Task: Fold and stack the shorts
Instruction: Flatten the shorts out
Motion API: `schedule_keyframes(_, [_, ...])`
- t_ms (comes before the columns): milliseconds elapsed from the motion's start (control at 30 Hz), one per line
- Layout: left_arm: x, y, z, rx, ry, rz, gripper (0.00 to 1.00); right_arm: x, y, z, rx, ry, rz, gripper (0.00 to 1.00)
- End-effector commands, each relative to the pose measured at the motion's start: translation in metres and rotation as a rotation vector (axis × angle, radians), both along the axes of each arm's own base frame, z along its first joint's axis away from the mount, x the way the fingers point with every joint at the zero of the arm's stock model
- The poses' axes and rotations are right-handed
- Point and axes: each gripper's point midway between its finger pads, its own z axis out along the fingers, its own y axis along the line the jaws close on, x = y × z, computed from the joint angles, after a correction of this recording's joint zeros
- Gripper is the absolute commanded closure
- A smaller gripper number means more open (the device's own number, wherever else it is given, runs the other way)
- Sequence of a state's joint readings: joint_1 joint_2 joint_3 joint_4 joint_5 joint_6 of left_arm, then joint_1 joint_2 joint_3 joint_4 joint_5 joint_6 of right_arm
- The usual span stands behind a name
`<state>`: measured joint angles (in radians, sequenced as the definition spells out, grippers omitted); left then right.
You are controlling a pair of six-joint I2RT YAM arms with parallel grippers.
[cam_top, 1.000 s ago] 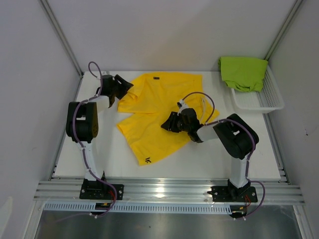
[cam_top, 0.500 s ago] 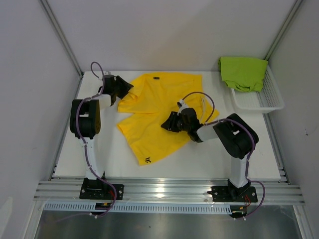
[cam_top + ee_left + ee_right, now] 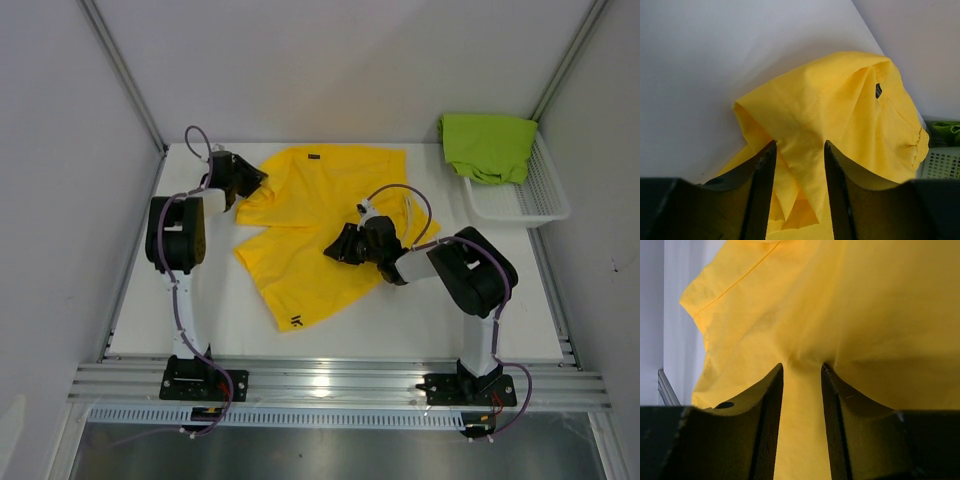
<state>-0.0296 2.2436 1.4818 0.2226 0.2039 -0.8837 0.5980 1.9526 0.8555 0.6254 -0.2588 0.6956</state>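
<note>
The yellow shorts [image 3: 320, 200] lie spread on the white table, partly rumpled. My left gripper [image 3: 252, 182] sits at their far left corner. In the left wrist view a raised fold of the yellow shorts [image 3: 840, 110] runs between the fingers of the left gripper [image 3: 800, 145], which stand apart around it. My right gripper [image 3: 335, 250] rests on the middle of the shorts. Seen from the right wrist, the right gripper [image 3: 801, 366] is partly open around a bit of the yellow shorts [image 3: 840, 300], with creases fanning out from its tips. The green shorts [image 3: 487, 145] sit bunched in the basket.
A white mesh basket [image 3: 540, 205] stands at the back right corner of the table; its wall [image 3: 942, 162] shows in the left wrist view under the green shorts [image 3: 946, 131]. Grey walls close in the table on the left, back and right.
The left arm has pushed a little farther back and right onto the shorts' corner, and its jaws have narrowed around the fold. The right arm has stayed put.
</note>
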Motion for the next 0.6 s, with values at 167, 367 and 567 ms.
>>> schedule_keyframes(167, [0.034, 0.003, 0.041, -0.029, -0.160, 0.029, 0.70, 0.010, 0.002, 0.006, 0.016, -0.023, -0.010, 0.62])
schedule_keyframes(367, [0.052, 0.004, 0.052, -0.035, -0.205, 0.021, 0.92, 0.011, 0.000, 0.005, 0.018, -0.020, -0.013, 0.64])
schedule_keyframes(567, [0.068, 0.015, 0.061, -0.003, -0.219, 0.023, 1.00, 0.012, -0.002, 0.005, 0.022, -0.016, -0.015, 0.64])
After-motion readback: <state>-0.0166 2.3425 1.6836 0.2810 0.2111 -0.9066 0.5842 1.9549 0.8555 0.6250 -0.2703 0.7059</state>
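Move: The loose fold at the far left of the shorts lies right at the left hand's fingertips, about 1 cm ahead and 2 cm below, with the fingers still apart around it. From this hand the black label is some 6 cm ahead and 12 cm to the right, and the flap's near left corner about 12 cm back and 6 cm left. From the right hand the fold lies roughly 22 cm ahead and 17 cm left. The fold at the shorts' far left is pinched as the left fingers go from half open to fully shut, the hand almost still at first. Already while closing, the hand then draws the cloth forward towards the table's far edge, about 5 cm, and rises some 4 cm, the fingers tipping up by around 10 degrees. ##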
